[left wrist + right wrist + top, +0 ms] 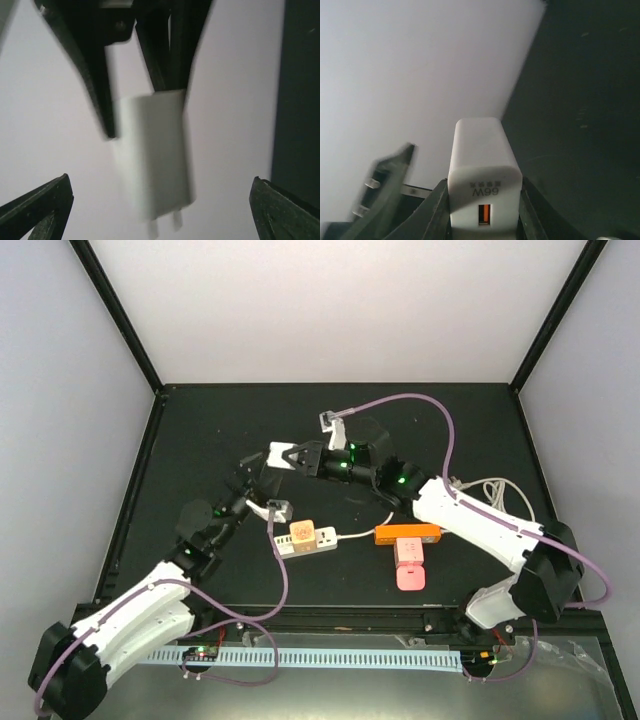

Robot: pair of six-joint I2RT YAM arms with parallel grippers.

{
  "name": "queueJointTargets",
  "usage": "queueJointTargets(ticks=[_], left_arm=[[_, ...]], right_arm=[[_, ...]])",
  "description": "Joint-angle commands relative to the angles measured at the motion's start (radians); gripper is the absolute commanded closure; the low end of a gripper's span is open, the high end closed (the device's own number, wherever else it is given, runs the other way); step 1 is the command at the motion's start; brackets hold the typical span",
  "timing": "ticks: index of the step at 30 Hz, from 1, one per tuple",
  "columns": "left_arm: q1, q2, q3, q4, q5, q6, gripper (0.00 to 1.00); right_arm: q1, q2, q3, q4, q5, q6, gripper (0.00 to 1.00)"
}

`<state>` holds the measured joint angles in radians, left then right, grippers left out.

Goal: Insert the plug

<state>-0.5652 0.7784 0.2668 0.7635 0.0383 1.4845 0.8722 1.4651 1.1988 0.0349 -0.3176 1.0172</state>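
Note:
The plug (283,456) is a white charger block held in the air over the middle of the table. My right gripper (300,457) is shut on it. In the right wrist view the plug (482,160) fills the gap between the two dark fingers (432,212), its port end facing the camera. My left gripper (250,476) is just left of the plug and open. In the left wrist view the plug (155,160) hangs prongs down between the wide-apart fingertips (35,205), touching neither. The white power strip (310,543) lies on the table below.
A peach cube (302,532) sits on the power strip, whose white cord runs right. An orange strip (408,534) and a pink block (410,572) lie to the right. Black frame posts stand at the table's back corners.

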Motion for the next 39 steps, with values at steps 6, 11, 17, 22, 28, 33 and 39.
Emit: queueJointTargets(ticks=[6,11,17,22,28,33,39], left_arm=[[0.145,0.007,0.409,-1.209,0.431,-0.407,0.01],[0.156,0.067,0.457,-1.334,0.56,-0.432,0.01],[0.156,0.094,0.432,-1.321,0.638,-0.43,0.01],[0.156,0.174,0.401,-1.326,0.661,-0.389,0.01],[0.168,0.264,0.47,-1.387,0.587,-0.419,0.04],[0.27,0.27,0.462,-1.366,0.638,-0.381,0.04],[0.387,0.305,0.471,-1.376,0.682,-0.341,0.04]], right_arm=[[-0.07,-0.162,0.101,-0.741,0.363,-0.403,0.99],[-0.073,-0.138,0.102,-0.936,0.318,-0.467,0.99],[-0.071,-0.064,0.112,-1.094,0.315,-0.51,0.99],[-0.058,0.027,0.19,-1.205,0.327,-0.533,0.99],[-0.017,0.159,0.285,-1.236,0.285,-0.544,0.99],[0.03,0.283,0.405,-1.283,0.28,-0.552,0.99],[0.053,0.39,0.479,-1.308,0.269,-0.548,0.99]])
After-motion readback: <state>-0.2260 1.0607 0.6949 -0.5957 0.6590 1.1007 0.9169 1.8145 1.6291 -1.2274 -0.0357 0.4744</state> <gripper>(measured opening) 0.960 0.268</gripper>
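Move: The free socket at the right end of the white power strip lies about 28 cm below my right hand, some 7 cm to its right and 2 cm back; that hand already holds the white plug alone. The beige cube on the strip is 5 cm left of that socket, 1 cm nearer me; the orange strip lies about 20 cm right of the socket, 1 cm farther out. From my left hand the socket is about 10 cm right, 2 cm back and 26 cm down. With the white plug still pinched, I swing my right hand rightward past the socket and down some 17 cm, easing back a little, rolling the fingers from pointing left to pointing down, then come about 6 cm left again towards the socket. My left hand, already open and staying so, drops about 15 cm, drawing back before edging forward and left, and tips some 80 degrees to point down. ##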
